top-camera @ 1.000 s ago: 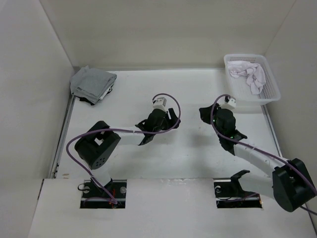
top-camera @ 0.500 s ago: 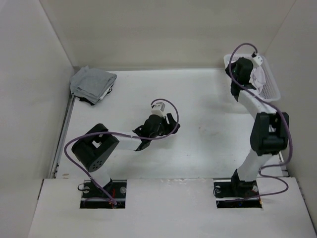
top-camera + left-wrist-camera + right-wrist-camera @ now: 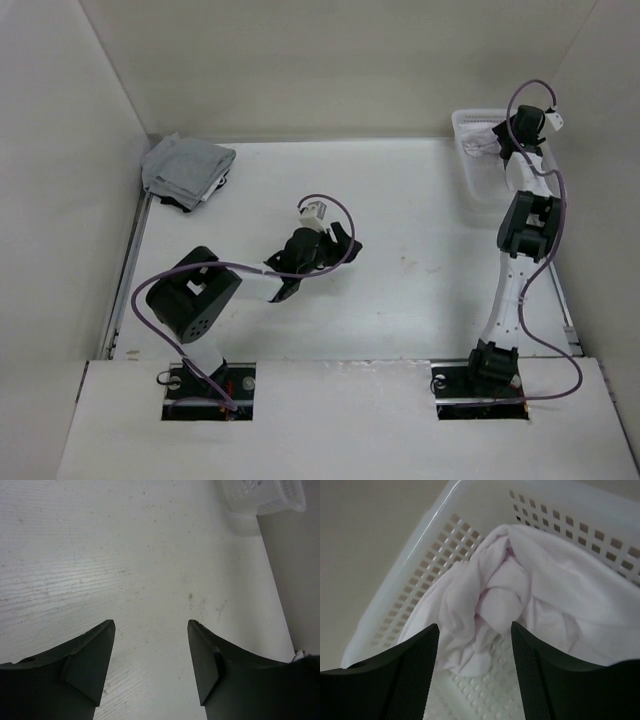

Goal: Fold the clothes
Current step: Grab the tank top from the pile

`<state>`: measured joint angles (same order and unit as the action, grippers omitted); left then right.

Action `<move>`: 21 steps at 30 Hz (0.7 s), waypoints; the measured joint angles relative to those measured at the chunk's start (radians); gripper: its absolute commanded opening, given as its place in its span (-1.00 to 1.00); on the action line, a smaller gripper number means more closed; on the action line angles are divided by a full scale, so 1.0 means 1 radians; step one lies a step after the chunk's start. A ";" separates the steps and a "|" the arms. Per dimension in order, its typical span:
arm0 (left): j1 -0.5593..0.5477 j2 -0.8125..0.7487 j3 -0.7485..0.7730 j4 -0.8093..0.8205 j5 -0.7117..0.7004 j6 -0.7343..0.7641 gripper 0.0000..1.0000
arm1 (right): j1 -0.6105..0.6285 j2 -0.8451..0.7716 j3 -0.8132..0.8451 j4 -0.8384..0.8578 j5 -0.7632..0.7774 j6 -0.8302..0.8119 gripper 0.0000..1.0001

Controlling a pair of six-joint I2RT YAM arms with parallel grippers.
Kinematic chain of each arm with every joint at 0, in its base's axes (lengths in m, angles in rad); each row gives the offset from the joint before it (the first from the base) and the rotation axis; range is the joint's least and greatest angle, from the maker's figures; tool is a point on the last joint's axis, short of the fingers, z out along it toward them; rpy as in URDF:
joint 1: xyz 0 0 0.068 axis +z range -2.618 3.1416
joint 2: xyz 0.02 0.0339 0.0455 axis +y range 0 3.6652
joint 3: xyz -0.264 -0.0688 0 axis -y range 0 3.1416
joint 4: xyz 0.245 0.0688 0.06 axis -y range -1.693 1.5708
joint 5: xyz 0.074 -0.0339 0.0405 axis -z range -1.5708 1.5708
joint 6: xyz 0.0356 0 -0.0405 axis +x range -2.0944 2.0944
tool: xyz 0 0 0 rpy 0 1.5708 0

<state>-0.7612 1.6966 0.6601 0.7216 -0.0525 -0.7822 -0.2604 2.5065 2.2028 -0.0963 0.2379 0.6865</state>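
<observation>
The clothes (image 3: 505,595), a thin white garment with a faint pink tint, lie crumpled in the white perforated plastic basket (image 3: 420,565). My right gripper (image 3: 474,626) hangs open just above the heap, one finger on each side of a bunched knot of cloth, holding nothing. From above, the right arm stretches up to the basket (image 3: 468,122) at the back right and hides its right part, with the right gripper (image 3: 505,140) over it. My left gripper (image 3: 150,622) is open and empty above bare table near the middle (image 3: 345,245).
A grey folded stack of cloth with a dark edge (image 3: 185,170) lies at the back left corner. White walls close the table on three sides. The basket's near corner (image 3: 260,497) shows at the top right of the left wrist view.
The right arm has swung from mid-table out to the basket at the back right, and its jaws have opened over the garment. The left arm has barely shifted.
</observation>
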 measured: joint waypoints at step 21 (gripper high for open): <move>0.055 0.075 -0.012 0.116 0.082 -0.075 0.17 | -0.020 0.177 0.143 0.053 -0.142 0.182 -1.00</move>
<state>-0.7067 1.7718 0.6483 0.8375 0.0292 -0.8574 -0.2806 2.6831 2.3459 -0.0433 0.0959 0.8688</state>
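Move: The right hand is open inside the basket, near its far right corner. The white tank top is about 3 cm ahead of it, 1 cm to its right and 5 cm below. The basket's middle lies some 8 cm back and 7 cm left of this hand, about 8 cm lower; more white cloth lies roughly level ahead, 14 cm left and 7 cm lower. From the left hand the tank top is about 39 cm ahead, 49 cm right and slightly below. The right fingertips close fully on a bunched fold of the tank top, pinching it between their tips, after the hand eases forward about 3 cm with the fingers still wide and then sinks about 4 cm into the basket. As it goes down, the wrist rolls some 10 degrees, its left side rising. ##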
